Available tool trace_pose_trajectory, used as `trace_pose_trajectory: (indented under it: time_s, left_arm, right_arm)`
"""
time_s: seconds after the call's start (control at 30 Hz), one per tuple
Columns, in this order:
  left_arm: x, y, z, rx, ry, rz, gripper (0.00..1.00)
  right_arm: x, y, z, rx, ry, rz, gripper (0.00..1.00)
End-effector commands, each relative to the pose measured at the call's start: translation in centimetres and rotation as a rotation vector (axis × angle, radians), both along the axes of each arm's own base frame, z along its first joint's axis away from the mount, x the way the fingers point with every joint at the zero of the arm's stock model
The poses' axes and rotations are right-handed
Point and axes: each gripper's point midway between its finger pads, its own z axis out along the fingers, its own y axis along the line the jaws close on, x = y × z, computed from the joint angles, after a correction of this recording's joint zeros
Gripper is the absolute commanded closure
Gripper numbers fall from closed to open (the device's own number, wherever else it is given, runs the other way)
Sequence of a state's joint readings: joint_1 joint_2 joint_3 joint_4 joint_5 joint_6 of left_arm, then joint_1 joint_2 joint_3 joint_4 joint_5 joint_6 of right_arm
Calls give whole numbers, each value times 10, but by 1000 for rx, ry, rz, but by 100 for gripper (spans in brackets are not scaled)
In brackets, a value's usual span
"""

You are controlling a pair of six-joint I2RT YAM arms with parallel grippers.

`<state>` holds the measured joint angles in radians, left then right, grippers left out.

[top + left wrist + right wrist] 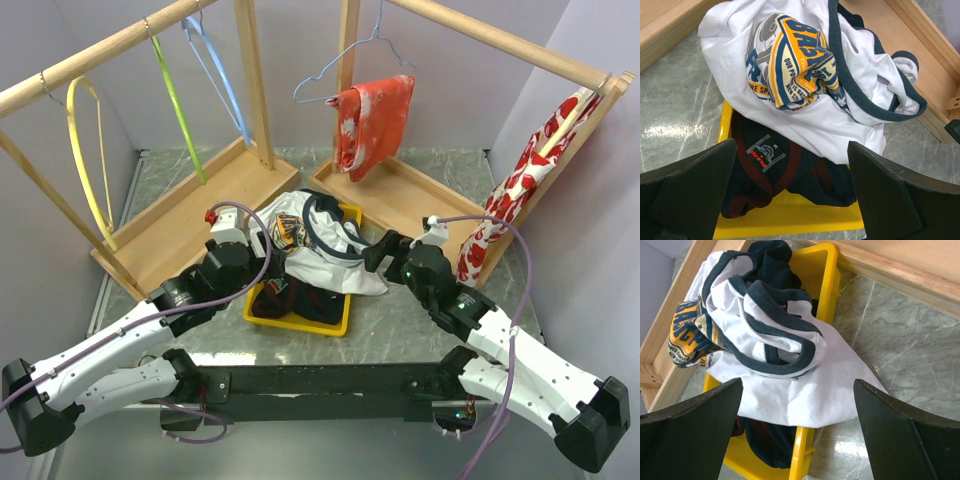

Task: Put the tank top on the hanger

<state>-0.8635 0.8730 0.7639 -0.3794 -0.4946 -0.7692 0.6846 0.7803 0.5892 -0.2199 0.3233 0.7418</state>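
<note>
The tank top (318, 245), white with navy trim and a navy, yellow and orange print, lies crumpled over a yellow tray (300, 322) at the table's middle. It shows in the left wrist view (805, 75) and in the right wrist view (785, 365). The yellow hanger (74, 150) hangs on the left wooden rack, far from both grippers. My left gripper (258, 250) is open and empty just left of the shirt, its jaws wide apart (792, 195). My right gripper (378, 250) is open and empty just right of the shirt's edge (797, 435).
A dark clothes pile (790, 175) lies in the tray under the shirt. A lime-green hanger (180, 110) and a light-blue hanger (222, 85) hang on the left rack. Red-and-white floral garments hang at the back (375, 120) and on the right rack (520, 190).
</note>
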Motion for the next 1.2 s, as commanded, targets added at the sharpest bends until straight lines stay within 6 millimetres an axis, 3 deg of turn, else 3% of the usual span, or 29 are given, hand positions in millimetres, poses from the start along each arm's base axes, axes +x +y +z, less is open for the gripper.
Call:
trace_pose_trajectory:
  time_s: [0.0, 0.2, 0.47, 0.6, 0.7, 0.77, 0.8, 0.97, 1.17]
  left_arm:
    - [4, 5, 32, -33, -77, 22, 1]
    - [8, 4, 42, -42, -102, 27, 1]
    - [27, -13, 46, -14, -107, 36, 1]
    - [50, -23, 55, 16, -134, 54, 1]
    - [77, -34, 56, 54, -128, 66, 3]
    - [96, -27, 54, 73, -121, 93, 9]
    - [107, -35, 51, 62, -113, 71, 11]
    - [148, -36, 34, 112, -80, 84, 24]
    - [181, -67, 11, 126, -51, -4, 24]
  right_arm:
    - [7, 6, 13, 18, -40, 4, 0]
    - [9, 11, 11, 6, -33, 10, 2]
    - [11, 10, 1, -6, -27, -5, 8]
    - [13, 15, -1, 8, -24, 5, 16]
    - [17, 21, -1, 22, -33, 17, 23]
    - [19, 24, -2, 19, -30, 21, 30]
    - [21, 25, 0, 20, -32, 16, 32]
    - [27, 25, -3, 11, -31, -3, 34]
    - [32, 28, -13, 5, -15, -16, 34]
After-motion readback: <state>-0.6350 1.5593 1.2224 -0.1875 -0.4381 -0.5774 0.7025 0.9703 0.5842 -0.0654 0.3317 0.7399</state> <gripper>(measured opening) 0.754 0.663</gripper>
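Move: The white tank top with navy trim lies heaped in the yellow box, its middle roughly 12 cm ahead of the left hand, 7 cm to its right and 13 cm below. From the right hand it is some 11 cm ahead, 14 cm to the left and 11 cm below. The dark garment in the box's near end lies about level with the left hand, 4 cm right and 16 cm down. The left hand sweeps some 16 cm forward over the tank top; the right lowers towards it, both grippers narrowing. ##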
